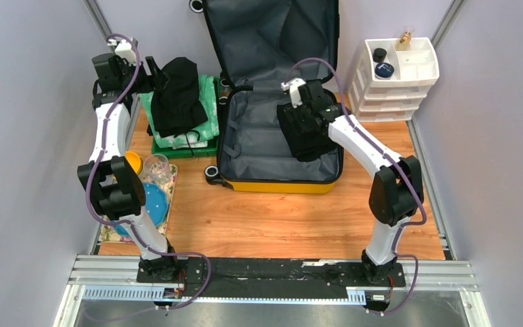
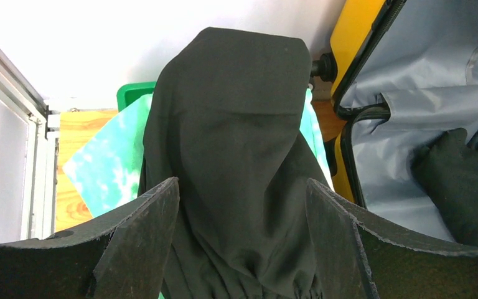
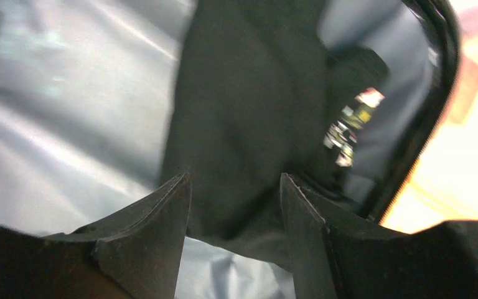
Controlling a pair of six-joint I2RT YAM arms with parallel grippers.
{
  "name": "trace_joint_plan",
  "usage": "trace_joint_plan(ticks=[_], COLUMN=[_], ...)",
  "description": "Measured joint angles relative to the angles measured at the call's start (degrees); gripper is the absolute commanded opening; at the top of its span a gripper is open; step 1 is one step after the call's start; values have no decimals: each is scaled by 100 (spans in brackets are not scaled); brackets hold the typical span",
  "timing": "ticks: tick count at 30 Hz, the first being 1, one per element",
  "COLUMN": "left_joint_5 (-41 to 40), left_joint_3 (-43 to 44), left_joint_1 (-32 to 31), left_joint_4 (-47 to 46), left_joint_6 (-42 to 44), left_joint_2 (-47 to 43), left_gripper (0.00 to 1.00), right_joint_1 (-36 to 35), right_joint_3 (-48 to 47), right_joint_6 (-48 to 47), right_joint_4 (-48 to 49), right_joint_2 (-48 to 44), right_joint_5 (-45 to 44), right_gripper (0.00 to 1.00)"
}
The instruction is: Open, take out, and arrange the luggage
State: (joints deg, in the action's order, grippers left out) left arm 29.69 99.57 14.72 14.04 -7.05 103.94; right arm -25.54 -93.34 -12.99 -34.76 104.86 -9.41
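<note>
The yellow luggage (image 1: 272,146) lies open at the back of the table, its lid (image 1: 272,34) leaning upright and its grey lining (image 3: 68,93) showing. A black garment (image 1: 306,139) lies in the right half of the base. My right gripper (image 1: 298,112) hovers just over it, jaws open (image 3: 234,175), the dark cloth (image 3: 255,93) beyond the tips. A second black garment (image 1: 177,95) sits on a folded pile in the green tray (image 1: 177,150). My left gripper (image 1: 155,73) is at its left side, open wide (image 2: 241,182), with the cloth (image 2: 236,106) lying beyond its fingertips.
A green-and-white tie-dye cloth (image 1: 208,95) lies under the black garment on the tray. A white drawer unit (image 1: 395,75) with small items on top stands at the back right. A glass (image 1: 155,165), a blue plate (image 1: 151,201) and a yellow item (image 1: 133,161) sit near the left arm.
</note>
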Motion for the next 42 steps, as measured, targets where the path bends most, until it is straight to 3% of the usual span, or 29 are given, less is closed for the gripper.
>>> trace_joint_plan(ticks=[4, 12, 19, 22, 23, 24, 33, 42], left_joint_5=[-2, -20, -24, -22, -20, -20, -22, -22], left_joint_3=[-120, -205, -212, -214, -214, -214, -214, -214], left_joint_1=[0, 0, 0, 0, 0, 0, 0, 0], left_joint_4=[-7, 17, 24, 28, 26, 24, 26, 33], left_joint_6=[13, 15, 111, 116, 114, 114, 118, 118], left_joint_2=[-2, -20, -48, -48, -48, -48, -48, -48], left_gripper=[82, 82, 82, 82, 82, 82, 82, 82], right_joint_1=[-330, -415, -400, -400, -400, -400, -402, -442], right_joint_3=[-356, -1928, -1954, -1987, -1987, -1987, -1987, -1799], right_joint_6=[-79, 107, 114, 114, 107, 103, 118, 358], right_joint_4=[55, -98, -376, -378, -376, -363, -295, 31], right_joint_2=[216, 1978, 2555, 2559, 2559, 2559, 2559, 2481], right_joint_5=[514, 730, 693, 664, 638, 603, 538, 1368], right_gripper=[60, 62, 49, 26, 10, 0, 0, 0])
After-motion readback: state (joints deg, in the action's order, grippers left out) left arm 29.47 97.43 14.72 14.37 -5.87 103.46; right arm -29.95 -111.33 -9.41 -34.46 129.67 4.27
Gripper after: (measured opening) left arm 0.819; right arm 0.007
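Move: Just below the open right hand, in the suitcase, the black garment has its middle some 11 cm down, about 3 cm ahead and level sideways; its left edge, where the fingers will shut, is about 8 cm left, 4 cm ahead and 10 cm down. The suitcase's right rim runs roughly 12 cm to the right, level ahead. From the left hand the black garment lies about 48 cm right, 7 cm back and 24 cm down. Swinging left about 9 cm and forward some 4 cm, the open right hand comes over the black garment's left edge, then drops about 10 cm while tipping down some 10 degrees. Its fingers shut and pinch that edge, then draw it another 3 cm left, staying low, with the hand's left side rolling up slightly. ##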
